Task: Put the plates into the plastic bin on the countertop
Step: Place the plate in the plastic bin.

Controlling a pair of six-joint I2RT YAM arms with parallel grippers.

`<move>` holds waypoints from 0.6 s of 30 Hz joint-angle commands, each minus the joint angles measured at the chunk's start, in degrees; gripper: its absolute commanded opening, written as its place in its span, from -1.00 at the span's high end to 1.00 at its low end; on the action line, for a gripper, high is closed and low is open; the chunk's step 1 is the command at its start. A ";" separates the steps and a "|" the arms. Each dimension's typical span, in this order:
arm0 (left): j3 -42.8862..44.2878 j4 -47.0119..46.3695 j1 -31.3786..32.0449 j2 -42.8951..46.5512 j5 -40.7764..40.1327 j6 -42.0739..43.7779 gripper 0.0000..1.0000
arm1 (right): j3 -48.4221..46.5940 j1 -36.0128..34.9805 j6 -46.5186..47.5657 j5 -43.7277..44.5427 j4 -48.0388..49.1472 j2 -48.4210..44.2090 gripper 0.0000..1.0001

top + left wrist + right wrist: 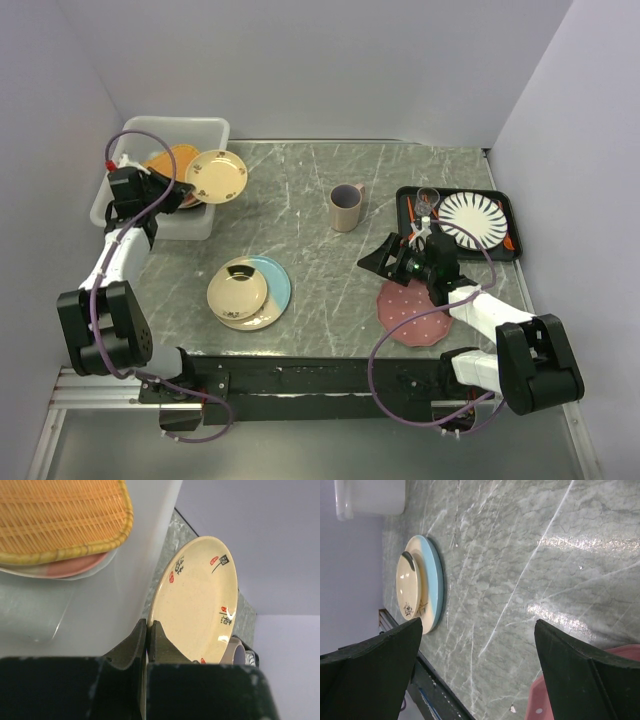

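Note:
My left gripper (188,189) is shut on the rim of a small cream floral plate (219,176), which hangs tilted at the right wall of the plastic bin (205,130). In the left wrist view the fingers (160,640) pinch that plate (200,595) beside the bin wall (135,550). A woven orange plate (60,520) lies in the bin on a pink plate (70,567). A cream plate sits on a cream-and-light-blue plate (272,283) on the countertop (320,280). My right gripper (381,259) hovers open and holds nothing, next to the pink dotted plate (415,315).
A beige mug (346,207) stands mid-table. At the right, a black tray (505,215) holds a white plate with black stripes (473,219) and small utensils. Walls close in the left, back and right sides. The right wrist view shows the plate stack (417,590) and the pink plate's edge (542,700).

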State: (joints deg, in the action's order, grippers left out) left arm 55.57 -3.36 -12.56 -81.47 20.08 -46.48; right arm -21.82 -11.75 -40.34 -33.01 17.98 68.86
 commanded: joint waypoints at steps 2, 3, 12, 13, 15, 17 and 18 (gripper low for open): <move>1.38 -3.94 -3.17 3.33 0.32 -3.09 0.99 | -2.52 -0.21 1.31 0.23 1.71 0.13 -1.00; 1.21 -4.03 -3.61 3.51 0.23 -3.35 0.99 | -2.52 -0.29 1.49 0.23 1.62 -0.04 -1.00; -0.64 -5.52 -7.22 5.09 -0.65 -5.20 0.99 | -2.26 -0.29 2.10 0.84 0.49 -0.83 -1.00; -0.81 -5.70 -7.39 5.09 -1.00 -5.20 0.99 | -2.17 -0.38 2.19 1.02 0.31 -1.01 -1.00; -1.25 -5.61 -7.83 5.36 -1.79 -5.03 0.99 | -1.73 -0.38 2.46 1.72 0.22 -1.45 -1.00; -1.52 -5.61 -8.53 5.45 -2.76 -5.03 0.99 | -1.73 -0.29 2.46 1.55 0.30 -1.10 -1.00; -1.78 -5.61 -8.80 5.45 -2.94 -5.20 0.99 | -1.82 -0.29 2.54 1.46 0.13 -1.01 -1.00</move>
State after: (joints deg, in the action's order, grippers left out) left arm 54.63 -5.67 -20.23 -78.22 18.72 -50.52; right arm -21.85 -11.75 -39.09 -32.34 17.63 68.79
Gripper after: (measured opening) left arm 0.033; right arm 0.999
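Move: The beige plate is already pinched in my left hand, sticking out to its right over the bin's right rim. The middle of the plastic bin lies about 9 cm to my left, 3 cm farther out and some 14 cm below. The woven tray stacked in the bin is about 8 cm left and 5 cm ahead; the plate pile on the counter is about 25 cm back and 9 cm right. From my right hand the bin is about 50 cm left and 20 cm ahead. With my left hand I keep the shut pinch on the beige plate's edge and swing it left, about 6 cm, across the bin towards its middle. On the way I rise some 2 to 3 cm, mostly in the later part, and turn the wrist about 10 degrees counter-clockwise, easing off sideways at the end. ##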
